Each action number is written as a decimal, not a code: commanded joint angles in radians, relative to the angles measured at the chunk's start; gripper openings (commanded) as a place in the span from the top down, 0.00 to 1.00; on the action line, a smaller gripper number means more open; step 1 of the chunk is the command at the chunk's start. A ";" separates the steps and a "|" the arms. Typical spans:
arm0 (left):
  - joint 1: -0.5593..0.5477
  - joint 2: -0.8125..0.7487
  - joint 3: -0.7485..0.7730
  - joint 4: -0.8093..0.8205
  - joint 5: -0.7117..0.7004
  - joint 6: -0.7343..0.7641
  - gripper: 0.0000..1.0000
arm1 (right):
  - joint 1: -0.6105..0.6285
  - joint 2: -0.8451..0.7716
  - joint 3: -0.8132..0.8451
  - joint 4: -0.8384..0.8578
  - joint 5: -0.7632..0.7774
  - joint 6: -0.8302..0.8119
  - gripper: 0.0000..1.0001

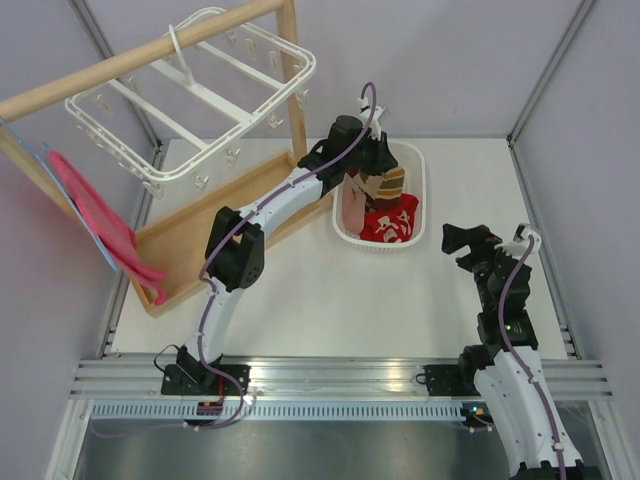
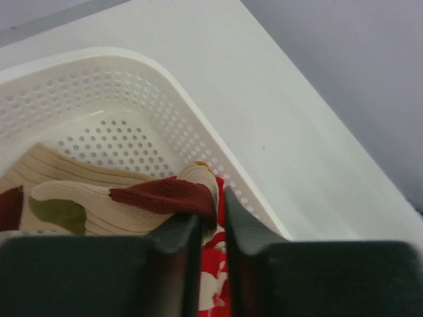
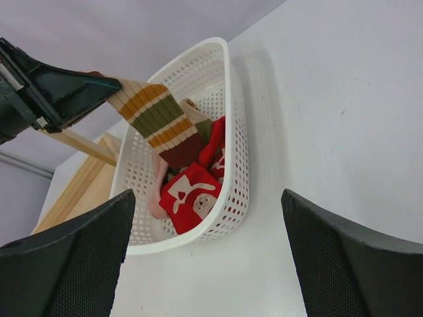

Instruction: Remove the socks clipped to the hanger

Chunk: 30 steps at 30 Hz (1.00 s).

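My left gripper (image 1: 372,172) hangs over the white basket (image 1: 420,170), shut on a cream sock with brown, green and orange bands (image 3: 162,122). In the left wrist view its dark red patch (image 2: 158,196) is pinched between the fingers (image 2: 178,231). The sock's lower end dangles into the basket. Red socks with white marks (image 3: 192,198) and a pale pink sock (image 3: 157,191) lie inside. The white hanger (image 1: 200,95) hangs from the wooden pole at top left, with only bare clips showing. My right gripper (image 1: 490,238) is open over the table, right of the basket, holding nothing.
A wooden rack (image 1: 200,235) with a tray base stands left of the basket, its pole (image 1: 130,60) crossing the top left. A pink cloth hangs on a blue hanger at the far left. Grey walls close in the table on three sides.
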 commanded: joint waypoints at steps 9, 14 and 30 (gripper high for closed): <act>0.002 -0.047 -0.023 0.056 -0.051 -0.023 0.00 | -0.001 -0.012 -0.028 -0.022 -0.070 -0.019 0.06; -0.030 -0.166 -0.167 0.059 -0.074 0.045 0.00 | -0.003 -0.010 -0.043 -0.021 -0.084 -0.016 0.05; -0.231 -0.840 -1.074 0.225 -0.430 -0.014 0.00 | -0.003 0.014 -0.074 -0.019 -0.137 -0.022 0.06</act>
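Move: The striped sock already hangs from my left fingers over the basket, whose middle is about 2 cm back, 1 cm right and some 16 cm below that hand. Inside, the tan sock lies almost straight below, 1 cm ahead and 1 cm left; the red socks are 8 cm back and 3 cm right, the pink sock 6 cm back and 6 cm left, all roughly 15 cm down. From my right hand the basket's middle is about 18 cm ahead, 15 cm left and 15 cm lower. I spread my left fingers wide straight away, nearly in place over the basket, and let go of the striped sock. Then I draw the open left hand back about 18 cm towards myself, away from the pile to the basket's near side, swinging some 8 cm left late on and sinking a little. My empty, open right hand eases down about 4 cm. ##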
